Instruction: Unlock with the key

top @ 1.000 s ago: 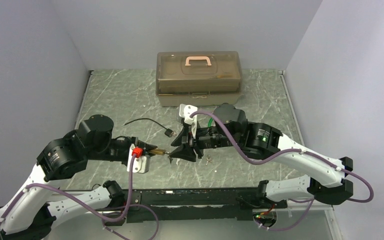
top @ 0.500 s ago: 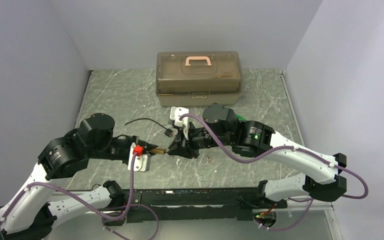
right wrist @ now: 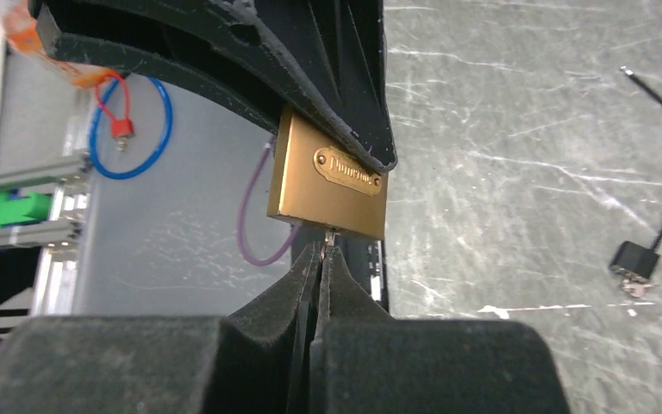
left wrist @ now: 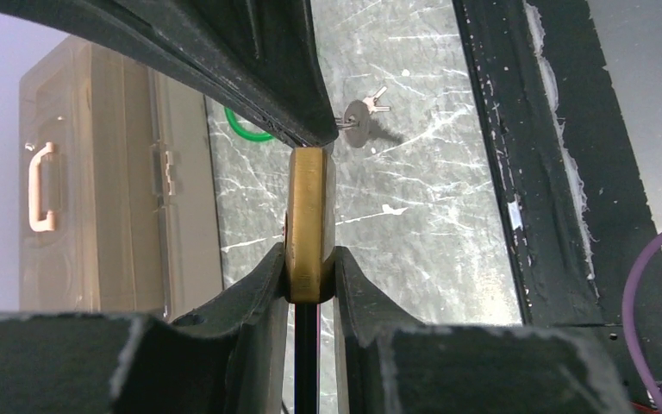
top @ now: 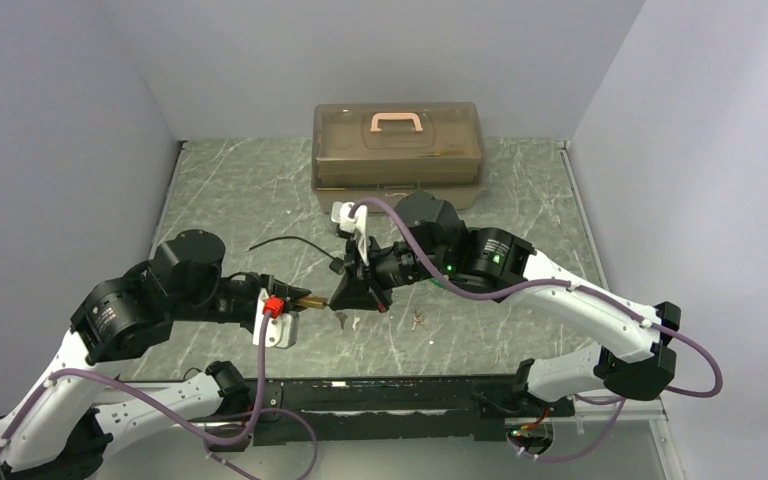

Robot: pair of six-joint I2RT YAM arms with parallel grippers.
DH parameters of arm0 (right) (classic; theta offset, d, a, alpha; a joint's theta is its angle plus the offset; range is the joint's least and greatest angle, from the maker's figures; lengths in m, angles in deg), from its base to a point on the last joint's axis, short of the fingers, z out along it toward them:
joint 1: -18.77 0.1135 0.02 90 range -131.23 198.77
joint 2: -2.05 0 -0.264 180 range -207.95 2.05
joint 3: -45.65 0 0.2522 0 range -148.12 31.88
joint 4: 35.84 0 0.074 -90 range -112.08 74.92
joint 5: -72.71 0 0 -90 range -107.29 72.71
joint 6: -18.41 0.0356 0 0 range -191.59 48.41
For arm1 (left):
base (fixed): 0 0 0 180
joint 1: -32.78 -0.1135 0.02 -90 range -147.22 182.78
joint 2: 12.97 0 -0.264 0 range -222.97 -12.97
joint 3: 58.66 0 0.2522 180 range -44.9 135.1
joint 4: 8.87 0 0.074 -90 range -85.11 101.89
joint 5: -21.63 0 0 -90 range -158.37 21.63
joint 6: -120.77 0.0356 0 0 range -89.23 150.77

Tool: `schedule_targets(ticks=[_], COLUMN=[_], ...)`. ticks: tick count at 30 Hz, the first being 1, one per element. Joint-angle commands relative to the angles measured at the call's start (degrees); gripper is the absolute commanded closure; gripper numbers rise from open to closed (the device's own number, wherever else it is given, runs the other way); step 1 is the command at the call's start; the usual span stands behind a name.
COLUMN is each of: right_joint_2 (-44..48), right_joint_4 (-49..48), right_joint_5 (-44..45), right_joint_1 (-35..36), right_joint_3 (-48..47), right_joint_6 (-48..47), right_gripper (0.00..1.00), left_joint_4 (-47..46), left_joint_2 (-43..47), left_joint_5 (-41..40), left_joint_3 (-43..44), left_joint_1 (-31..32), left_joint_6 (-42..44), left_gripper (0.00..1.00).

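Observation:
My left gripper (top: 300,299) is shut on a brass padlock (top: 315,299) and holds it above the table; in the left wrist view the padlock (left wrist: 310,220) stands edge-on between the fingers (left wrist: 259,285). My right gripper (top: 346,297) is shut on a small silver key (right wrist: 328,236). In the right wrist view only a bit of the key's shank shows, its tip being in the padlock's keyhole. The padlock's shackle is hidden behind the left fingers (right wrist: 310,78).
A translucent brown toolbox (top: 397,155) with a pink handle stands at the back. A black cable (top: 288,243) with a plug lies on the marbled table (top: 520,200). Loose keys (top: 418,320) lie right of the grippers and also show in the left wrist view (left wrist: 364,112).
The right arm has moved left and its wrist has turned, and its gripper has shut on the key already in the padlock. The left arm and padlock have stayed in place.

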Motion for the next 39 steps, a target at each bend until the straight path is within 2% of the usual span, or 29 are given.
schedule_targets(ticks=[1, 5, 17, 19, 20, 22, 24, 27, 31, 39], right_joint_2=[-1.07, -0.69, -1.13, -0.71, -0.14, 1.85, 5.05, 9.52, 9.99, 8.01], right_joint_4=[0.2, -2.85, -4.73, -1.67, 0.12, 2.16, -0.4, -5.86, -8.19, -8.39], right_joint_5=[-10.18, -13.34, -12.7, -8.5, -5.83, -1.69, 0.66, 2.75, 7.12, 7.89], right_joint_1=[-2.68, -3.21, -3.37, -3.51, -3.52, -3.48, -3.38, -2.32, 0.54, 3.71], right_joint_3=[-0.12, 1.68, 1.39, -0.48, -1.55, -3.08, -1.52, 1.85, 2.69, 2.63], right_joint_6=[6.84, 7.89, 10.28, 7.28, 4.98, 0.16, -3.19, -7.56, -10.63, -12.59], right_gripper=[1.0, 1.0, 1.0, 0.76, 0.69, 0.57, 0.45, 0.33, 0.27, 0.3], left_joint_4=[-11.49, -10.7, -10.56, -9.63, -9.25, -9.6, -9.35, -9.55, -9.3, -6.0], left_joint_2=[1.25, 0.42, -0.17, -0.62, -0.64, 0.14, 0.6, -0.2, -1.65, -6.12], left_joint_5=[-0.32, -0.06, -0.41, 0.07, 0.72, 2.22, 3.97, 6.1, 10.05, 13.51], left_joint_3=[2.7, 3.93, 4.94, 5.33, 4.97, 3.07, 1.74, 1.03, 0.27, 3.12], left_joint_1=[0.0, -0.04, -0.02, -0.05, -0.12, -0.37, -0.51, -1.11, -2.13, -3.55], left_joint_6=[3.17, 4.07, 4.0, 1.55, 0.21, -2.39, -4.46, -8.47, -13.39, -15.44], left_gripper=[1.0, 1.0, 1.0, 1.0, 1.0, 1.0, 1.0, 1.0, 1.0, 1.0])
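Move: The key in the keyhole is already pinched between the right hand's shut fingers. The padlock body is about 3 cm to this hand's left and a little above. On the table, some 32 cm below the right hand, the black cable lock's body lies about 26 cm ahead and 3 cm left, and loose keys about 13 cm ahead and 15 cm right. From the left hand, which keeps hold of the padlock, the key is about 6 cm right and 3 cm lower. Rolling about its own fingers, top edge going forward, the right hand twists the pinched key some 10 degrees further while the left keeps the padlock nearly still. It then opens wide, lets go, and backs off upward and to the right, up about 6 cm, rolling back past its start. The left hand meanwhile carries the padlock 2–3 cm right, rolling about 15 degrees. ##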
